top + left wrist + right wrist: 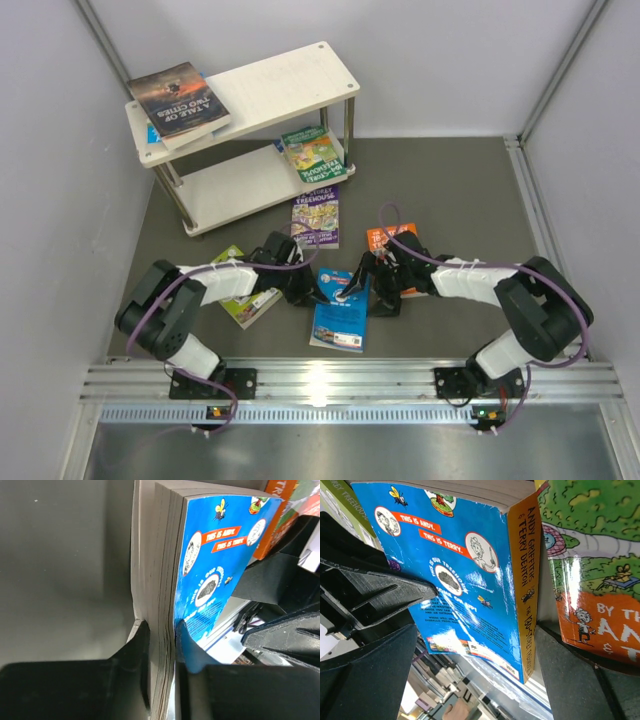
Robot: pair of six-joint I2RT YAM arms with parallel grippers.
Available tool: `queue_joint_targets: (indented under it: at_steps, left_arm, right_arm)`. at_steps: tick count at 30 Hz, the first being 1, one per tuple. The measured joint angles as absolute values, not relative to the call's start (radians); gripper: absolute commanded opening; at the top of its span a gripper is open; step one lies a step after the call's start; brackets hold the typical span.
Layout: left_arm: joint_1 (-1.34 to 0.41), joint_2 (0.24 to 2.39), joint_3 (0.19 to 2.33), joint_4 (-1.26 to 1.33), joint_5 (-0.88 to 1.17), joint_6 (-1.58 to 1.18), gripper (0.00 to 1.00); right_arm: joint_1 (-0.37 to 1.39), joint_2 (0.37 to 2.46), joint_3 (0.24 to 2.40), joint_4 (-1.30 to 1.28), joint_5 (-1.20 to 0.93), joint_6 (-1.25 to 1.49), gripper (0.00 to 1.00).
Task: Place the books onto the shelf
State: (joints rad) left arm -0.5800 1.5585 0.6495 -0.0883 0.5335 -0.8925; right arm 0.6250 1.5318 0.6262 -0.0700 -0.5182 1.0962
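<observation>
A bright blue book [340,318] sits between both grippers on the dark mat, one edge raised. My left gripper [322,295] is shut on its page edge, one finger under the pages and one on the cover [215,565]. My right gripper [365,285] stands open and wide around the book's yellow spine [525,580], above an orange book [383,240]. The shelf [280,85] stands at the back left. A dark book [180,100] lies on its top board, and a green book [312,152] overhangs its lower board. A purple book [315,215] lies in front of the shelf.
A lime-green book [245,305] lies partly under my left arm. Grey walls close in the mat on three sides. An aluminium rail [330,380] runs along the near edge, carrying both arm bases.
</observation>
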Motion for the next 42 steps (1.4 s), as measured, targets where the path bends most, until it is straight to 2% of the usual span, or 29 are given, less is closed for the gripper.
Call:
queue_joint_targets:
  at_steps: [9, 19, 25, 27, 30, 31, 33, 34, 36, 37, 38, 39, 40, 41, 42]
  left_arm:
    - [-0.571, 1.49, 0.57, 0.006, 0.543, -0.954, 0.0]
    - [-0.427, 1.346, 0.505, 0.075, 0.623, -1.054, 0.0]
    - [-0.426, 1.34, 0.433, 0.196, 0.655, -1.153, 0.0]
    - [-0.426, 1.34, 0.424, 0.216, 0.663, -1.174, 0.0]
    - [-0.426, 1.34, 0.419, 0.257, 0.669, -1.208, 0.0]
    - [-0.426, 1.339, 0.418, 0.271, 0.669, -1.215, 0.0]
    - [-0.422, 1.338, 0.417, 0.293, 0.668, -1.233, 0.0]
    - [-0.418, 1.337, 0.417, 0.304, 0.67, -1.241, 0.0]
    - [-0.418, 1.331, 0.418, 0.313, 0.669, -1.252, 0.0]
    - [-0.418, 1.328, 0.419, 0.313, 0.67, -1.256, 0.1]
    - [-0.418, 1.328, 0.422, 0.313, 0.672, -1.256, 0.32]
    - [-0.417, 1.326, 0.429, 0.311, 0.677, -1.253, 0.66]
    - [-0.417, 1.321, 0.441, 0.301, 0.676, -1.245, 0.79]
    - [-0.416, 1.317, 0.452, 0.286, 0.673, -1.235, 0.98]
    - [-0.418, 1.311, 0.463, 0.268, 0.672, -1.217, 0.99]
  right_arm:
    - [0.626, 1.501, 0.624, -0.095, -0.506, 1.05, 1.0]
    - [0.624, 1.407, 0.607, -0.187, -0.407, 0.973, 1.0]
    - [0.622, 1.393, 0.543, -0.032, -0.472, 1.069, 0.99]
    - [0.627, 1.393, 0.529, 0.035, -0.497, 1.116, 0.96]
    - [0.641, 1.392, 0.531, 0.158, -0.532, 1.192, 0.72]
    - [0.646, 1.392, 0.533, 0.19, -0.538, 1.209, 0.54]
    - [0.65, 1.386, 0.533, 0.209, -0.542, 1.237, 0.41]
    - [0.651, 1.38, 0.534, 0.209, -0.544, 1.243, 0.31]
    - [0.653, 1.363, 0.542, 0.202, -0.547, 1.256, 0.22]
    - [0.653, 1.353, 0.548, 0.195, -0.547, 1.259, 0.14]
    - [0.653, 1.338, 0.56, 0.176, -0.545, 1.254, 0.11]
    - [0.653, 1.326, 0.571, 0.158, -0.542, 1.251, 0.08]
    - [0.653, 1.314, 0.582, 0.136, -0.538, 1.25, 0.07]
    - [0.652, 1.301, 0.598, 0.118, -0.532, 1.251, 0.06]
    - [0.652, 1.291, 0.62, 0.102, -0.532, 1.25, 0.05]
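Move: Between the two grippers lies the blue book. Its middle is about 6 cm to the right of the left hand and 3 cm nearer the base, and for the right hand some 6 cm left and 3 cm back; it is barely lower than either. The orange book lies roughly 8 cm ahead and 8 cm right of the right hand. From the left hand, the purple book is some 20 cm straight ahead and the yellow-green book about 18 cm left, 2 cm ahead. Keeping its pinch on the blue book's page edge, the left hand lifts it about 8 cm and slightly forward, rolling some 20 degrees left side down, then opens wide at the end. The open right hand first edges 2 cm to its right, then comes back left about 5 cm while rising some 10 cm, closing across the spine edge as it lifts and rolls left side up. ##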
